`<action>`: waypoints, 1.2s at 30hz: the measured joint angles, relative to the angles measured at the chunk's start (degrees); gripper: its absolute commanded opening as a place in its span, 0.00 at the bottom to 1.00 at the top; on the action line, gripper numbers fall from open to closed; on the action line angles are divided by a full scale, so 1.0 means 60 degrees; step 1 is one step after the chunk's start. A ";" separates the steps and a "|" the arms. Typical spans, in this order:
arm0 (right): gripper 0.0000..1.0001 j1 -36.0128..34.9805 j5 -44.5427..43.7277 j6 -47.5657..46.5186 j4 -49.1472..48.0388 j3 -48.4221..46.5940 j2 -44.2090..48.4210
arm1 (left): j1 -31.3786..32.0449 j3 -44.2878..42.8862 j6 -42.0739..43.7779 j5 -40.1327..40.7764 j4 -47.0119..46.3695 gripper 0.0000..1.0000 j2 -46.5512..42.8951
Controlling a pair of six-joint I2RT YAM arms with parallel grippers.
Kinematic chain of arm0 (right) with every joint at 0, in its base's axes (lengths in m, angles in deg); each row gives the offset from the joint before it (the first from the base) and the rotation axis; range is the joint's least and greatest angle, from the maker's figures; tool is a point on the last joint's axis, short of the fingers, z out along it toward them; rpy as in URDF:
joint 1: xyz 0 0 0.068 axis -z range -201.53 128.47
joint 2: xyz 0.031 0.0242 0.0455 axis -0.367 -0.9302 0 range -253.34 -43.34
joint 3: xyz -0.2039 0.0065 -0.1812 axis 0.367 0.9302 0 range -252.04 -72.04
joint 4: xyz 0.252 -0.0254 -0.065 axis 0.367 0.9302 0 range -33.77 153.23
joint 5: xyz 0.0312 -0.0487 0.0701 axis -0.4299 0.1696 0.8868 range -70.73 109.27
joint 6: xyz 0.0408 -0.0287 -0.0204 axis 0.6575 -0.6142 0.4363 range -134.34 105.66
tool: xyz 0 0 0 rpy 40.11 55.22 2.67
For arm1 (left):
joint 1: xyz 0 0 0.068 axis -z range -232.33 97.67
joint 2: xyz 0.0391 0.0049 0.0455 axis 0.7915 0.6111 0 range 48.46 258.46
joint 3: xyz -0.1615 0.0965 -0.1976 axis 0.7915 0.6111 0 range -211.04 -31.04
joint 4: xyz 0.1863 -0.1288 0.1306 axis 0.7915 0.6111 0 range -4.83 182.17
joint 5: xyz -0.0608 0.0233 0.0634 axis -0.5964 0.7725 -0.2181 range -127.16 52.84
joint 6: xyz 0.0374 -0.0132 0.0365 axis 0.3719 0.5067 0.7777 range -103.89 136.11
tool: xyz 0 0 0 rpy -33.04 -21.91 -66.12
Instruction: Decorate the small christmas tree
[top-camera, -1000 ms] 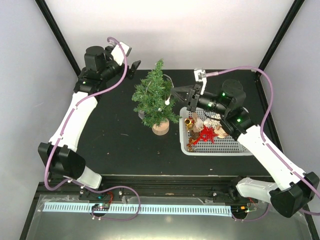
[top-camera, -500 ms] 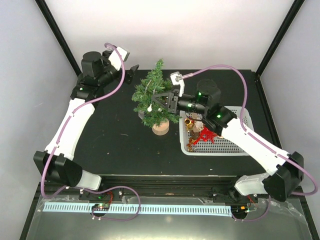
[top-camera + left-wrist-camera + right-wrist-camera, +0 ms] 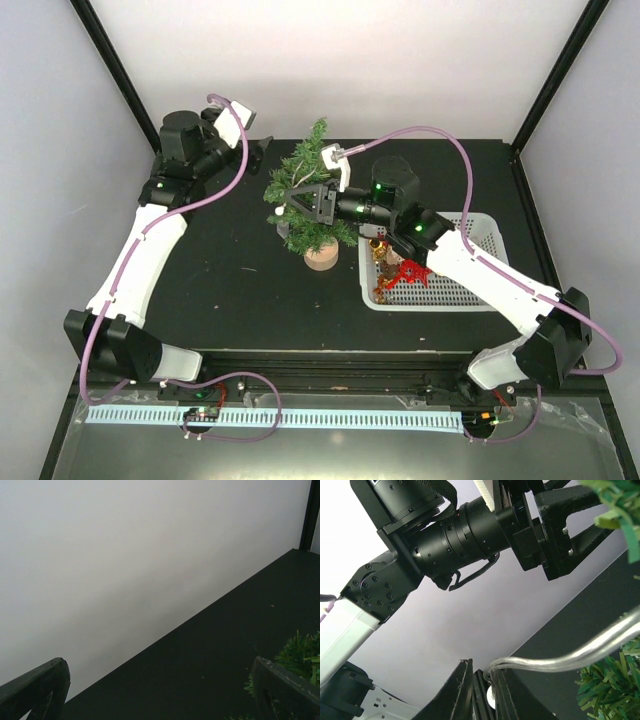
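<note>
The small christmas tree [image 3: 310,225] stands mid-table on its round wooden base [image 3: 321,257]; its needles show at the right edge of the left wrist view [image 3: 300,652] and of the right wrist view [image 3: 607,680]. My right gripper [image 3: 298,197] reaches over the tree's left side. Its jaws [image 3: 481,667] stand almost together, with the silver loop [image 3: 560,662] of a small white ornament [image 3: 491,696] pinched between them. My left gripper [image 3: 258,148] hangs open behind and left of the tree, its fingers [image 3: 35,690] wide apart with nothing between them.
A white basket [image 3: 470,302] stands right of the tree and holds a red star [image 3: 414,268], a gold bell [image 3: 377,243] and other ornaments. Black frame posts rise at the back corners. The left arm's wrist [image 3: 470,530] is left of and behind the right gripper.
My right arm has swung left from beside the basket to over the tree's left side, carrying the white ornament. The left gripper has drawn slightly to the front and left, still open.
</note>
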 measured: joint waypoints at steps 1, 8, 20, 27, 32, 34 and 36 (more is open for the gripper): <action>0.16 -0.0011 -0.0036 -0.0018 0.0004 0.0000 0.0004 | -0.0004 0.0015 0.0011 -0.0004 0.0000 0.99 -0.0007; 0.30 -0.0025 -0.0146 -0.0076 0.0098 0.0004 0.0091 | -0.0058 0.0106 0.0015 0.0000 -0.0047 0.99 -0.0022; 0.55 -0.0091 -0.0175 -0.0248 0.0248 0.0353 0.0794 | -0.0066 0.0193 0.0011 -0.0004 -0.0051 0.99 -0.0062; 0.56 -0.0240 -0.0885 -0.0426 0.1384 0.0211 0.0812 | -0.0066 0.0193 0.0007 -0.0004 -0.0036 0.99 -0.0062; 0.56 -0.0692 -0.2080 -0.0667 0.3093 -0.0973 0.0568 | -0.0066 0.0255 0.0011 -0.0004 -0.0044 0.99 -0.0102; 0.56 -0.0936 -0.2594 -0.0776 0.3719 -0.1577 0.0412 | -0.0066 0.0342 0.0011 -0.0004 -0.0036 0.99 -0.0153; 0.56 -0.1209 -0.3217 -0.0874 0.4488 -0.2331 0.0168 | -0.0066 0.0401 0.0011 -0.0004 -0.0036 0.99 -0.0189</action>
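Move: In front of the little tree, its fingers pointing left with the light string's wire between the barely parted pads, the right hand has the tree's middle about 11 cm ahead, 4 cm to the right and 14 cm below. A white bulb hangs some 4 cm left of the hand and 3 cm lower, level with it fore and aft; the ornament basket lies roughly 11 cm ahead, 32 cm right and 31 cm below. From the left hand, the tree is about 5 cm back, 11 cm right and 14 cm lower. Opening its fingers from nearly shut to about half wide, the right hand ends its pinch on the string's wire while easing some 1.5 cm back, right and up. It then dips about 2 cm and rises as much again, the fingers tipping down and swinging clockwise from left towards forward, roughly 10 degrees each way, with the wire still against the forward finger. ##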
